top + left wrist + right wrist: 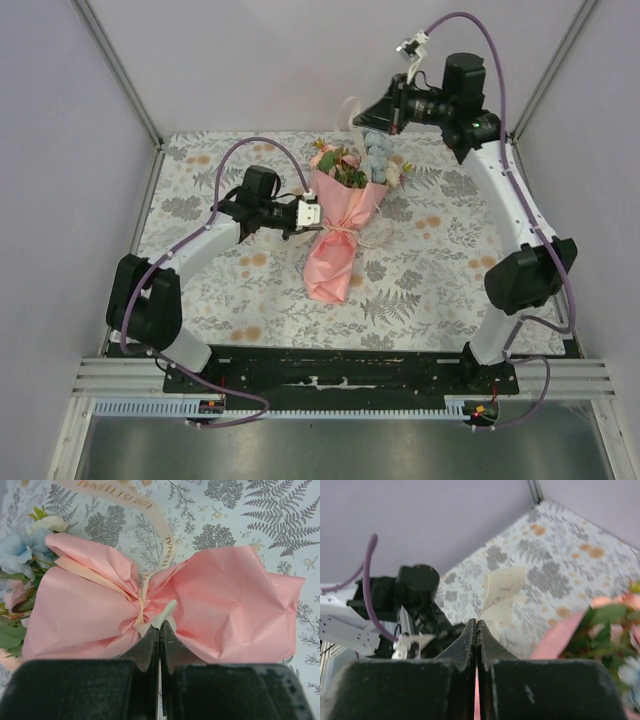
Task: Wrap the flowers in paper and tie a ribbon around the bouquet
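Observation:
The bouquet [335, 235] lies on the patterned table, its flowers [350, 165] pointing to the back. Salmon-pink paper [225, 600] is pinched in at the waist, where the cream ribbon [167, 540] is knotted around it. My left gripper [160, 625] sits at the waist's left side, shut on a short ribbon end. Raised above the blooms at the back, my right gripper [477, 622] is shut on the ribbon's [502, 592] other end, which curls up past its tips. Flowers [615, 625] and a paper edge [557, 637] show at that view's right.
The floral tablecloth [440, 260] covers the table. Pale walls with metal corner posts [120, 70] close in three sides. Purple cables [490, 40] loop off both arms. The black base rail [340, 365] runs along the near edge.

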{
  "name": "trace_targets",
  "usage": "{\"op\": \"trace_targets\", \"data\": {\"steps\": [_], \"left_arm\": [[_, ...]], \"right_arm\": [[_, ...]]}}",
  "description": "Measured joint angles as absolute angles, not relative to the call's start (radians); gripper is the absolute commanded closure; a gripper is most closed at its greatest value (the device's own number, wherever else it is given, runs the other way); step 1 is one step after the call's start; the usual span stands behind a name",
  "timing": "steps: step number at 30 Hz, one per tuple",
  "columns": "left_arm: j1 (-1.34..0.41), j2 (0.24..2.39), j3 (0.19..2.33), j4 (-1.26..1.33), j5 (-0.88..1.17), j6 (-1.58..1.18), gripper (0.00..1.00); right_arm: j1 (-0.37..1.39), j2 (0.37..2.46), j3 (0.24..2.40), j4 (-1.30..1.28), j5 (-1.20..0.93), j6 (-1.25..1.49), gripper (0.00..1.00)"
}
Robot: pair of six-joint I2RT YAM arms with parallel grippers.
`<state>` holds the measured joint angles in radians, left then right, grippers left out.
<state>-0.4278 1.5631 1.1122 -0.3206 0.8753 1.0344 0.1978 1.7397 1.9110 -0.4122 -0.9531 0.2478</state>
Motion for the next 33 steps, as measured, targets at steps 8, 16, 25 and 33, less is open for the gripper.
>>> {"op": "trace_targets", "data": {"steps": [8,16,25,33], "left_arm": [[-0.428,1.495,1.019,-0.180,0.893,1.043,0.98],[-0.428,1.474,0.957,-0.142,0.910,1.053,0.98],[-0.428,1.468,0.926,-0.105,0.918,1.053,0.98],[-0.428,1.485,0.926,-0.083,0.918,1.052,0.98]], "right_arm": [[0.425,2.038,2.227,-0.148,-0.872,0.437,1.00],[0.557,2.222,2.289,-0.038,-0.783,0.479,1.00],[0.622,2.259,2.275,-0.073,-0.743,0.394,0.27],[0.434,2.041,1.852,-0.338,-0.826,0.195,0.32]]}}
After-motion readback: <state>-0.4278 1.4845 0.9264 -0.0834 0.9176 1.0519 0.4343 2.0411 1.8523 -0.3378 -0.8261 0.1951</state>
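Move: The right hand, high up with the ribbon's free end pinched, is bound for the open table left of the bouquet, about 24 cm to its left and 38 cm below. The bouquet's tied waist lies roughly 7 cm back, 7 cm left and 34 cm below it; the flower heads some 12 cm ahead, 3 cm left and 35 cm below. From the left hand, the waist is about 5 cm right, 2 cm ahead and 9 cm below. Still pinching the ribbon's end, the right hand sweeps it about 24 cm left across the bouquet, rising slightly and then sinking, and opens wide on the far left to let it go. Empty and open, the hand swings back some 12 cm right and down over the paper, while the left fingers keep their grip on the short tail, nearly in place. ##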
